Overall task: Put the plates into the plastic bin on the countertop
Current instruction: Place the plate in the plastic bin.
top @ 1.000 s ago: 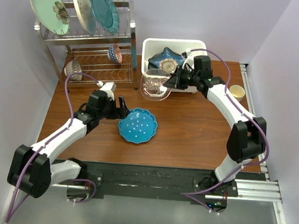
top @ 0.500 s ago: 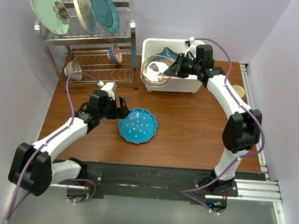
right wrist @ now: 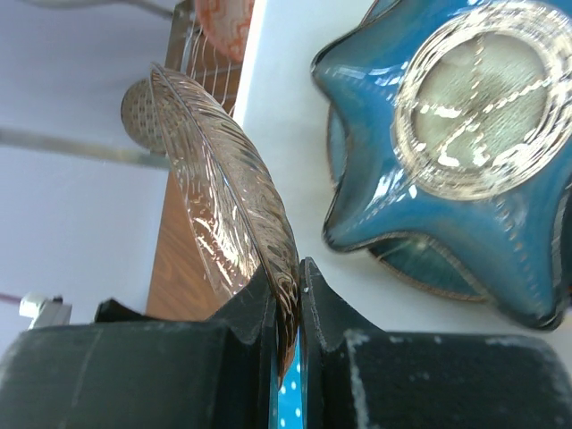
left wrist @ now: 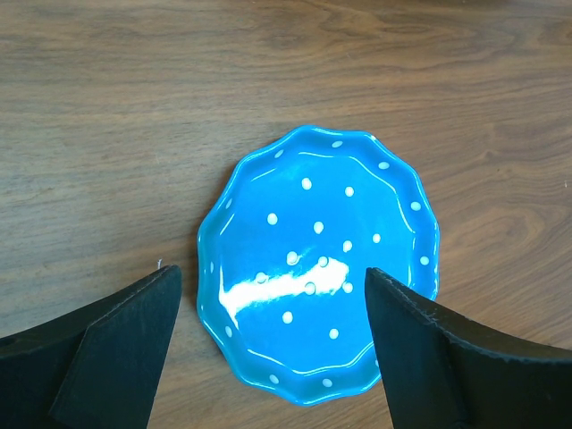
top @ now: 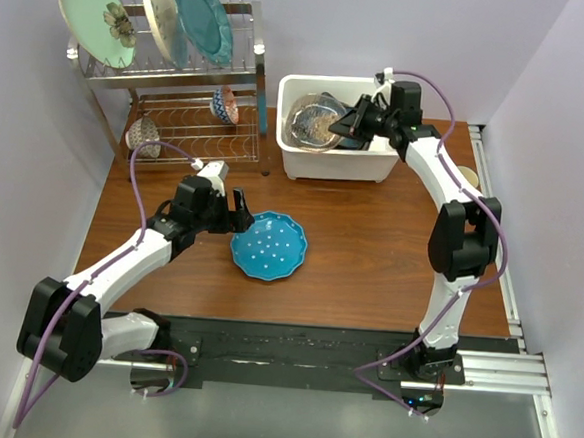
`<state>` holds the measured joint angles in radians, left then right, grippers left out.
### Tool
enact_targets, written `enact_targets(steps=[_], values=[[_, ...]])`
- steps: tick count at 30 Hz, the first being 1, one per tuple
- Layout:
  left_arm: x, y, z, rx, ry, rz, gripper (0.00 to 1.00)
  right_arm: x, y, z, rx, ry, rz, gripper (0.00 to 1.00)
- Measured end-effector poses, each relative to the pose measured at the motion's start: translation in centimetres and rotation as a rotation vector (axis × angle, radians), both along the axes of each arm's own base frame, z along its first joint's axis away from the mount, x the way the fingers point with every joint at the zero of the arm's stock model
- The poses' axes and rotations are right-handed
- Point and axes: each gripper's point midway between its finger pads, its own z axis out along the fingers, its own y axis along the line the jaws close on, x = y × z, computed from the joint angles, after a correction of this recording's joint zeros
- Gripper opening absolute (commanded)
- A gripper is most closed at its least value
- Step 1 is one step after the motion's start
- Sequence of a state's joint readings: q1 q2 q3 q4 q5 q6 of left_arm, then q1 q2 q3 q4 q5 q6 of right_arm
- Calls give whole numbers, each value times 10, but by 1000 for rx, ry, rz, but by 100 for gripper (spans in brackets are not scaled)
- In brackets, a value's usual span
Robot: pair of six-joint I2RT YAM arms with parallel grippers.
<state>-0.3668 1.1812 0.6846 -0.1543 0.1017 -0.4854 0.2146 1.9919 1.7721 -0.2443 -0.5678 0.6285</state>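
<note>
My right gripper (top: pixel 351 121) (right wrist: pixel 288 279) is shut on the rim of a clear ribbed plate (top: pixel 314 120) (right wrist: pixel 223 201) with a brownish sheen. It holds the plate tilted on edge over the left half of the white plastic bin (top: pixel 336 164) (right wrist: pixel 290 71). A dark-blue star-shaped plate (right wrist: pixel 447 134) lies in the bin beside it. On the wood countertop (top: pixel 380 245), a blue scalloped white-dotted plate (top: pixel 269 246) (left wrist: pixel 317 264) lies flat. My left gripper (top: pixel 229 208) (left wrist: pixel 273 279) hovers just left of it, open, its fingers straddling the plate's near edge.
A chrome wire rack (top: pixel 181 81) at the back left holds a mint flower plate (top: pixel 94 17), a dark-rimmed cream plate (top: pixel 156 11) and a teal plate (top: pixel 201 14) upright. Two small patterned bowls (top: pixel 225 104) sit lower. A small cup (top: pixel 462 178) stands right of the bin.
My right arm has carried the clear plate from in the air in front of the bin's left corner back over the bin. The left arm has hardly moved.
</note>
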Motion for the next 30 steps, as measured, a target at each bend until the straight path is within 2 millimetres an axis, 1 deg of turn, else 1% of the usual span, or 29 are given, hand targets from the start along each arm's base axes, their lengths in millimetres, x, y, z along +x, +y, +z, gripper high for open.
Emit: enact_targets(steps=[4,8,13,15,19,23,28,30], values=[[0,0,0,0,0,0,88,18,-6,-5,21,3,-30,0],[0,0,0,0,0,0,88,30,-12,-14,37,21,-55,0],[0,0,0,0,-2,0,88,52,-16,-18,51,19,-79,0],[0,0,0,0,-2,1,88,58,-19,-21,55,23,-92,0],[0,0,0,0,-2,1,88,64,-23,-22,53,31,-123,0],[0,0,0,0,-2,1,88,68,-27,-20,47,23,-153,0],[1,0,0,-1,-3,1,88,73,-32,-26,36,33,-188,7],[0,0,0,-1,-2,1,88,75,-33,-32,31,42,-201,8]])
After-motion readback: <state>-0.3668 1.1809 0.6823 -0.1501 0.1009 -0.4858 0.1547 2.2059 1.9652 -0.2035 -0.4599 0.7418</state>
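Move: The white plastic bin that will take the clear glass plate has its middle about 8 cm ahead of the right hand, level sideways and some 15 cm below. Inside it, the blue star plate on the stack lies roughly 7 cm ahead, 2 cm left and 12 cm below. The dotted blue plate is about 21 cm back, 15 cm left and 22 cm down. From the idle left hand, the bin is some 27 cm ahead, 23 cm right and 3 cm lower. The clear glass plate, still pinched at its right-hand edge by the nearly shut right fingers, is carried about 7 cm forward over the bin and the star plate, easing some 3 cm to the right and sinking about 3 cm. The forward travel slows in the second half while the wrist turns about 10 degrees clockwise; the grip is kept. ##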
